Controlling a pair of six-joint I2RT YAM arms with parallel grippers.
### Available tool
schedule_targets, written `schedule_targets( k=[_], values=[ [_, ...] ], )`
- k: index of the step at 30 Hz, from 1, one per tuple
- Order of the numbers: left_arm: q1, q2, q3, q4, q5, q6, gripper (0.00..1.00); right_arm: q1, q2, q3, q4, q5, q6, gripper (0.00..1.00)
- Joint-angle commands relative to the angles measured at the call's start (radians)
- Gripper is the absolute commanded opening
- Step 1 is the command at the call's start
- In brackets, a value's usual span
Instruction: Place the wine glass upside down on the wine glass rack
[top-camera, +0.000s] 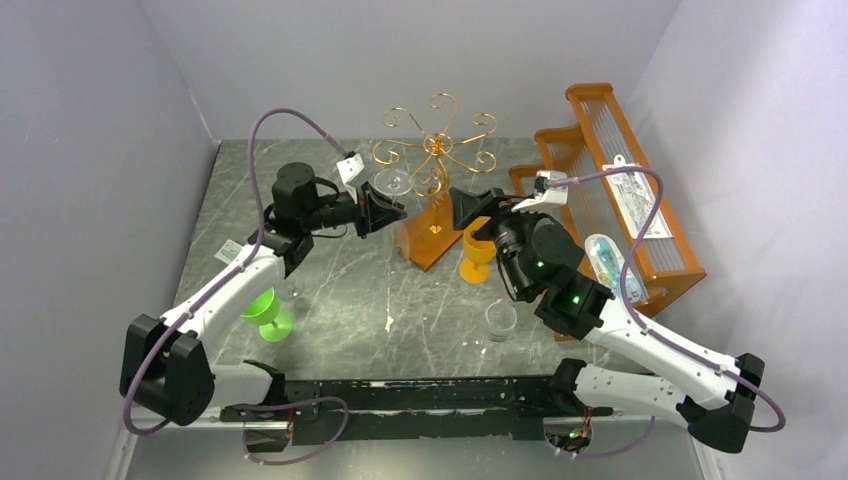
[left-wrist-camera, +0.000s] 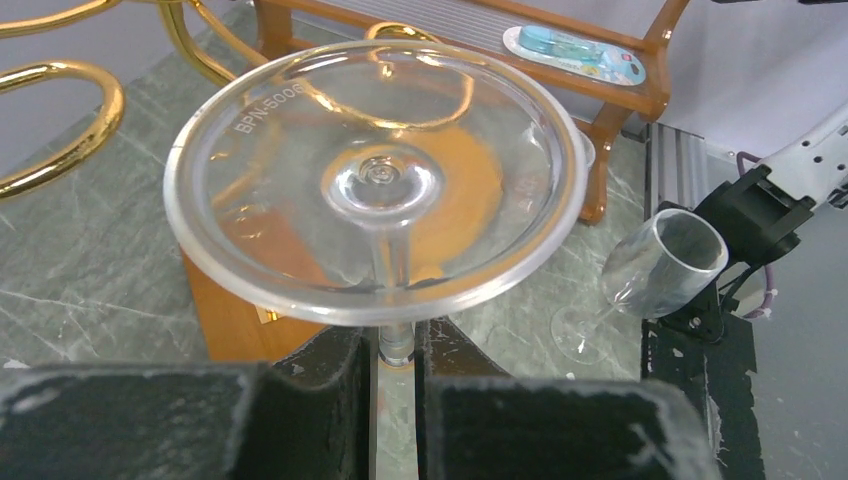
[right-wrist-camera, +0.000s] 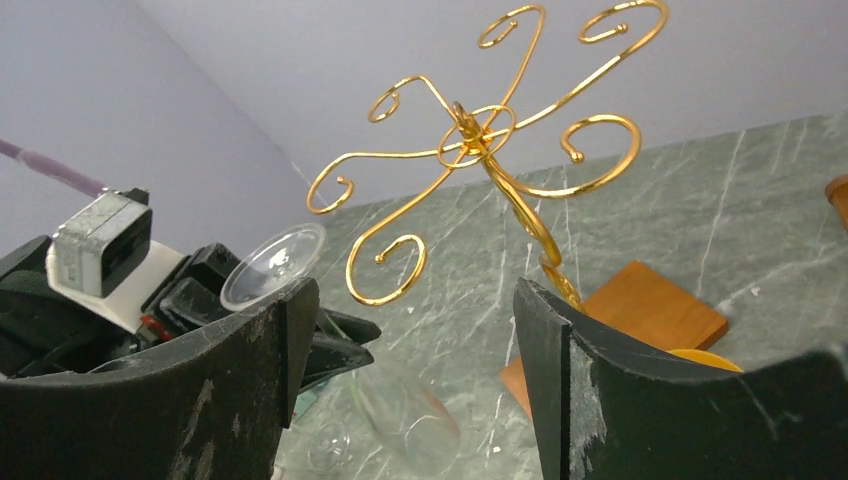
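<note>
The clear wine glass (top-camera: 393, 183) hangs upside down, its round foot (left-wrist-camera: 375, 180) on top. My left gripper (left-wrist-camera: 397, 345) is shut on its thin stem just under the foot. It holds the glass just left of the wine glass rack (top-camera: 437, 145), a gold wire stand with curled arms on a brown wooden base (top-camera: 437, 235). In the right wrist view the glass's bowl (right-wrist-camera: 420, 410) hangs below its foot (right-wrist-camera: 272, 265), left of the rack (right-wrist-camera: 480, 135). My right gripper (right-wrist-camera: 415, 300) is open and holds nothing, facing the left gripper (top-camera: 385, 212) from the right of the rack's base.
An orange goblet (top-camera: 477, 255) stands under my right arm. A green goblet (top-camera: 268, 312) is near the left arm and a clear glass (top-camera: 500, 320) stands in front. An orange slatted shelf (top-camera: 610, 190) with packaged items lines the right wall.
</note>
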Motion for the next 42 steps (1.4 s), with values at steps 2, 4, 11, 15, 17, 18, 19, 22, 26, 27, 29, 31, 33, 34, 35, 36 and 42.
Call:
schedule_targets(
  k=[2,4,11,15,17,18,19,22,26,27,29,31,33,34,35,36,42],
  values=[
    [-0.009,0.052,0.081,0.074,0.007,0.119,0.05,-0.025,-0.054,-0.043,0.013,-0.057,0.083,0.75],
    [-0.009,0.077,0.113,0.073,0.007,0.129,0.05,-0.026,-0.057,-0.054,0.039,-0.065,0.08,0.76],
    [-0.011,0.148,0.222,-0.005,-0.025,0.161,0.05,-0.026,-0.05,-0.057,0.077,-0.087,0.075,0.76],
    [-0.012,0.153,0.209,0.017,-0.075,0.112,0.05,-0.025,-0.068,-0.097,0.131,-0.114,0.076,0.76],
    [-0.012,0.139,0.183,0.04,-0.089,0.044,0.05,-0.026,-0.073,-0.095,0.117,-0.124,0.088,0.76],
    [-0.012,0.13,0.163,0.066,-0.085,0.012,0.05,-0.025,-0.075,-0.089,0.096,-0.126,0.099,0.75],
    [-0.012,0.119,0.143,0.11,-0.081,-0.015,0.05,-0.026,-0.08,-0.083,0.079,-0.132,0.106,0.75],
    [-0.012,0.122,0.107,0.188,-0.084,-0.067,0.05,-0.025,-0.095,-0.088,0.067,-0.161,0.108,0.75],
    [-0.012,0.177,0.158,0.108,-0.111,-0.051,0.05,-0.025,-0.104,-0.094,0.045,-0.182,0.123,0.75],
    [-0.014,0.184,0.163,0.1,-0.115,-0.051,0.05,-0.026,-0.106,-0.095,0.039,-0.188,0.126,0.75],
    [-0.015,0.188,0.152,0.128,-0.149,-0.076,0.05,-0.026,-0.109,-0.098,0.033,-0.198,0.131,0.75],
    [-0.028,0.203,0.154,0.153,-0.192,-0.1,0.05,-0.025,-0.113,-0.109,0.046,-0.215,0.131,0.75],
    [-0.05,0.223,0.179,0.116,-0.235,-0.087,0.05,-0.025,-0.11,-0.116,0.063,-0.219,0.116,0.75],
    [-0.063,0.233,0.191,0.113,-0.256,-0.08,0.05,-0.026,-0.105,-0.113,0.062,-0.219,0.111,0.75],
    [-0.072,0.244,0.199,0.108,-0.271,-0.077,0.05,-0.026,-0.099,-0.106,0.056,-0.218,0.103,0.75],
    [-0.077,0.253,0.205,0.1,-0.293,-0.076,0.05,-0.026,-0.093,-0.096,0.046,-0.217,0.098,0.75],
    [-0.083,0.247,0.188,0.119,-0.459,-0.121,0.05,-0.026,-0.08,-0.103,0.06,-0.21,0.086,0.75]
  ],
)
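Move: The left hand already holds the upside-down glass by its stem, foot uppermost. The gap it is bound for, between the rack's front hook and left hook, lies about 9 cm ahead, 3 cm right and 5 cm above the fingers. At that height the front hook is 5 cm ahead and 7 cm right, the left hook 13 cm ahead and 3 cm left, the rack's centre 14 cm ahead and 9 cm right. From the right hand the gap is roughly 12 cm ahead, 12 cm left and slightly lower. Keeping its pinch on the stem, the left hand carries the glass forward about 5 cm towards the gap between the front and left hooks, rising some 3 cm on the way, then sinks by about as much and pushes on another 3 cm forward and 2 cm right, swinging counter-clockwise a little over 10 degrees, until the stem stands between the two hooks. The right hand, open and empty, eases back and left a little, turning slightly counter-clockwise. ##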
